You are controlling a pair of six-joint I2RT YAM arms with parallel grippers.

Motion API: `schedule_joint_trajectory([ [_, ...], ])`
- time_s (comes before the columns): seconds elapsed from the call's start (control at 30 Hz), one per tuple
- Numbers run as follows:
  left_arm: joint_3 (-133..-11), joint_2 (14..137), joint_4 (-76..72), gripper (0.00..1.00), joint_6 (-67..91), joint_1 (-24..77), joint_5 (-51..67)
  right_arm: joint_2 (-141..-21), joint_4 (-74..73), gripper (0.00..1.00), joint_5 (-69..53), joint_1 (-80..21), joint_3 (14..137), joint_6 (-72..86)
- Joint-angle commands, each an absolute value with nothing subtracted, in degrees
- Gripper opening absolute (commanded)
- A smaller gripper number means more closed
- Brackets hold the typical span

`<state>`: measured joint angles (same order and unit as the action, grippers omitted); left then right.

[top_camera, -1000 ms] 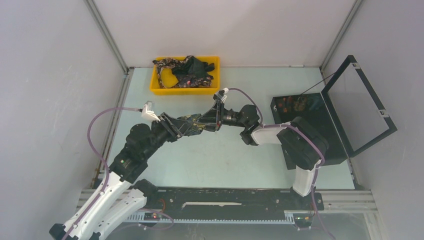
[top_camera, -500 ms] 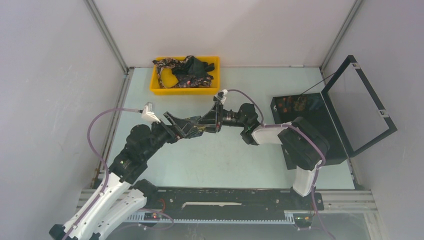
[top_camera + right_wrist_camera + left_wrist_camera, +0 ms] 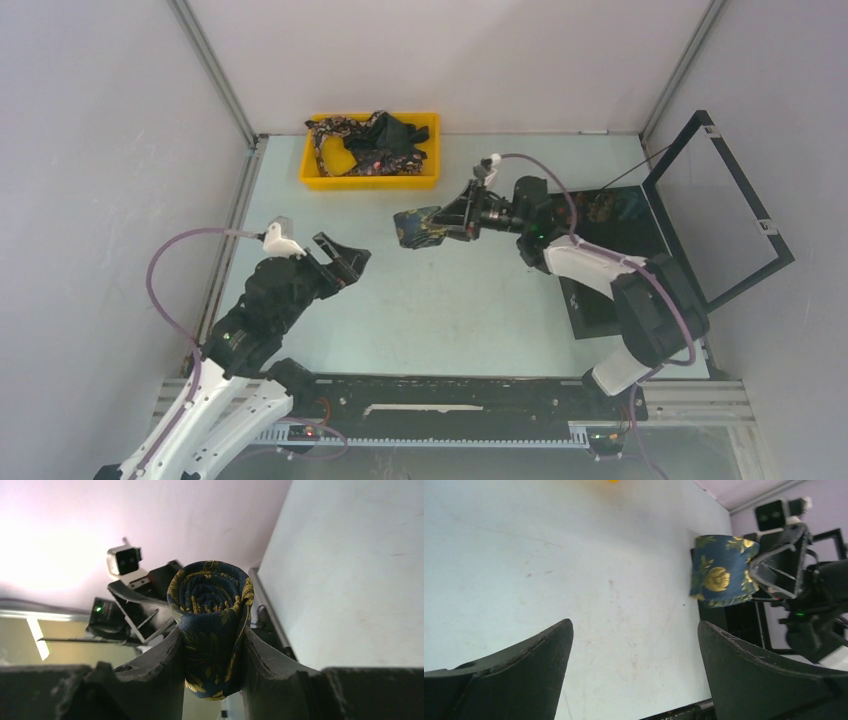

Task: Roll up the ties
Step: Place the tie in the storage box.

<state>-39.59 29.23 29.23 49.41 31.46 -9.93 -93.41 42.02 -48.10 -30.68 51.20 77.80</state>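
My right gripper (image 3: 437,224) is shut on a rolled navy tie with gold leaf pattern (image 3: 418,227) and holds it above the table. The right wrist view shows the roll's spiral end (image 3: 212,611) clamped between both fingers. The left wrist view shows the same roll (image 3: 720,577) in the air at the upper right. My left gripper (image 3: 345,262) is open and empty, apart from the roll, to its lower left. In its own view the left gripper (image 3: 634,645) has nothing but bare table between its fingers. More ties (image 3: 375,143) lie heaped in the yellow tray.
The yellow tray (image 3: 368,181) stands at the back of the table. A black hinged box (image 3: 620,250) with its lid (image 3: 722,212) raised stands at the right, with small patterned things (image 3: 588,207) inside its far end.
The left gripper has let go of the tie, opened and drawn back to the lower left. The right gripper has carried the rolled tie up and to the right.
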Motion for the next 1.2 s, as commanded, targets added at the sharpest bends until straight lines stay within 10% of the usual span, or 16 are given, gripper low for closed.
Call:
schedule_joint_trajectory([
  [0.0, -46.97, 29.16, 40.26, 1.0, 44.0, 31.29, -17.4, -85.99, 20.2, 0.0, -48.01, -24.35, 53.59, 60.94],
  [0.37, -57.11, 30.61, 53.76, 1.0, 31.87, 31.3, -26.33, -75.97, -26.93, 0.0, -32.78, -2.98, 65.57, 26.31],
  [1.17, -44.5, 21.6, 48.69, 1.0, 29.01, 31.38, -32.94, -87.61, -35.38, 0.0, -4.79, 5.41, 69.71, -1.68],
])
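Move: The rolled tie is already in the right gripper. Its free slot in the storage box lies about 32 cm to the right, 9 cm ahead and 18 cm below. A red-flowered tie stored there sits some 7 cm beyond the slot, a small-patterned tie 8 cm to the right of that one, and the box's middle about 10 cm right of the slot and 6 cm nearer. From the empty left hand the slot is roughly 52 cm right, 16 cm ahead and 18 cm lower. Swing the right gripper about 35 cm to the right and some 8 cm forward to the storage box, keeping its hold on the rolled tie. Turn the fingers from pointing left to pointing down and forward, and sink about 11 cm, mostly late. Meanwhile draw the open left gripper off to the left and slightly back, first rising, then sinking, rolling its left side up. ##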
